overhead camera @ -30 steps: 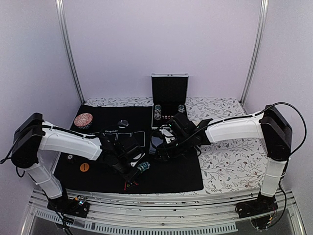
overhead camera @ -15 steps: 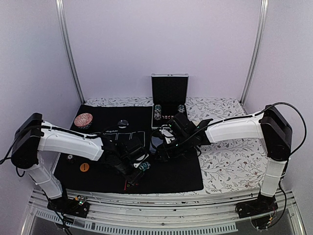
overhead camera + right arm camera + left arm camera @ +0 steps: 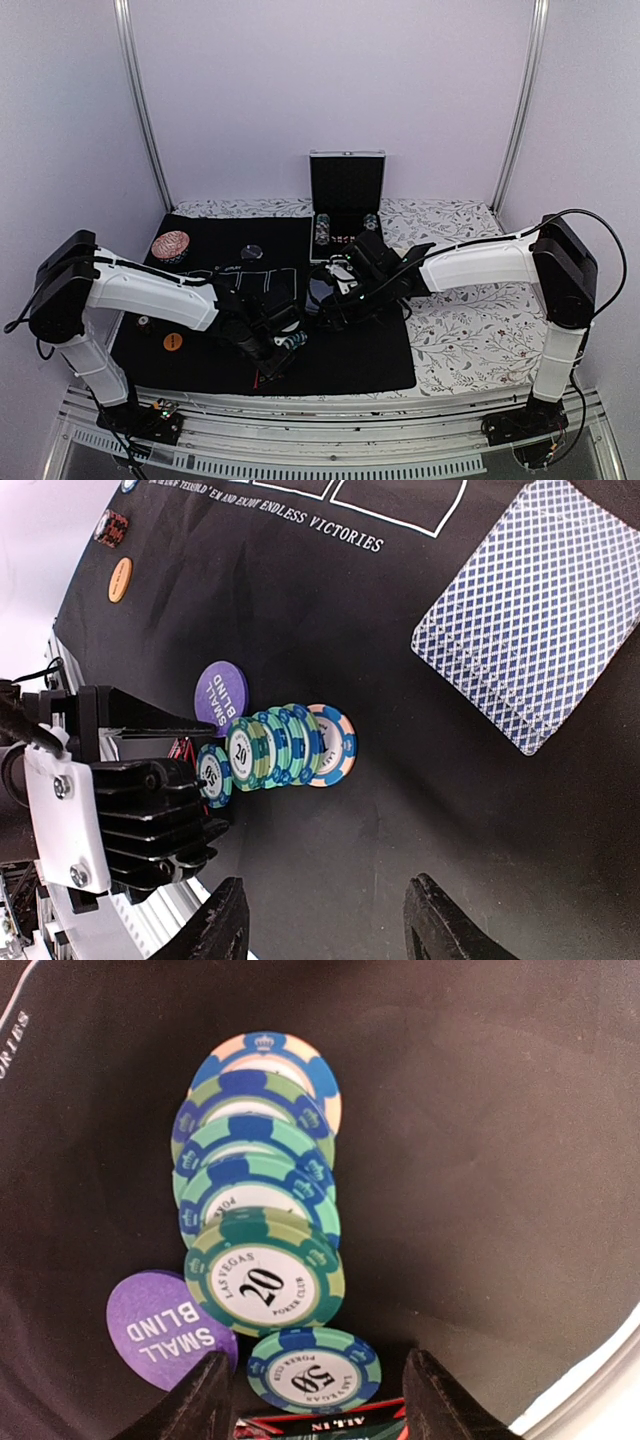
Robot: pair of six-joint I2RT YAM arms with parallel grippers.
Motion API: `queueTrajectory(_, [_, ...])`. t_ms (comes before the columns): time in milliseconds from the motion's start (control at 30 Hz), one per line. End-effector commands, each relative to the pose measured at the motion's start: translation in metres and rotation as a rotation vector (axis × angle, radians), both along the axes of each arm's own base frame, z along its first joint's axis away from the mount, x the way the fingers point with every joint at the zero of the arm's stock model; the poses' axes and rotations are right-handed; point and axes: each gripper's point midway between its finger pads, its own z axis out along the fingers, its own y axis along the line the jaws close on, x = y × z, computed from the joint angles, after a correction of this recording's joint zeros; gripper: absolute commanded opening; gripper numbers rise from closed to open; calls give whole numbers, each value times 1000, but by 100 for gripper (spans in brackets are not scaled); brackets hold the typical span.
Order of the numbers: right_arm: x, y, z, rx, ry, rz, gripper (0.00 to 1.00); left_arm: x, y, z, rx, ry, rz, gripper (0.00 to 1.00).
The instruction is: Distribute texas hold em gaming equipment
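Note:
A leaning row of green-and-blue edged poker chips [image 3: 258, 1175] rests on the black mat [image 3: 480, 1160], with a "20" chip [image 3: 262, 1285] at its near end. A separate "50" chip [image 3: 313, 1370] lies flat just in front of it. A purple "small blind" button [image 3: 165, 1330] lies beside them. My left gripper [image 3: 315, 1410] is open around the "50" chip and touches nothing. My right gripper [image 3: 325, 930] hovers open over bare mat, to the right of the chips [image 3: 280, 745]. A blue-backed deck of cards [image 3: 535, 610] lies further back. An orange button [image 3: 120, 580] sits at the far left.
An open metal case [image 3: 347, 195] with more chips stands at the back centre. A pinkish round stack [image 3: 172, 245] and a clear disc [image 3: 252, 253] lie on the mat's back left. A red-edged "all in" piece [image 3: 320, 1426] sits under the left gripper. The table's front rail [image 3: 330, 400] is close by.
The left jaws have spread a little wider and the left arm has shifted slightly; the chips stay on the mat. The right arm has not moved.

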Motion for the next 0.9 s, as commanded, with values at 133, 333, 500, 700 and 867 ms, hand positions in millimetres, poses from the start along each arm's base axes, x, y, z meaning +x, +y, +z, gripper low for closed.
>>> queueTrajectory(133, [-2,-3,10,21,-11,9,55,-8,7,-15,50,32,-7,54])
queueTrajectory(333, [-1,-3,11,21,-17,7,55,-10,5,-11,36,41,-15,38])
queueTrajectory(500, [-1,-2,11,22,-18,11,55,-6,3,-8,34,26,-16,25])
queueTrajectory(700, [-2,-4,12,15,-22,11,55,1,-6,6,-1,-12,-29,19])
queueTrajectory(867, [-1,-6,17,21,-30,12,55,11,-11,18,-45,-39,-28,19])
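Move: The tilted "50" chip lies almost between the left fingertips, only about 1 cm ahead, 1 cm right and 1 cm below the hand point. The fanned row of chips is centred some 4 cm forward and 5 cm right of the hand. The purple small blind disc is about 5 cm straight ahead, and the ALL IN marker is roughly 3 cm back and 1 cm left. From the right hand the "50" chip lies about 12 cm left, 8 cm back and 7 cm down. Staying in place low over the mat, the left hand closes its fingers from either side of the single "50" chip, narrowing the gap by about two fifths until they pinch the chip by opposite edges and stop on it. The wrist hardly turns, and the hand keeps that grip with almost no rise, well under 1 cm. ##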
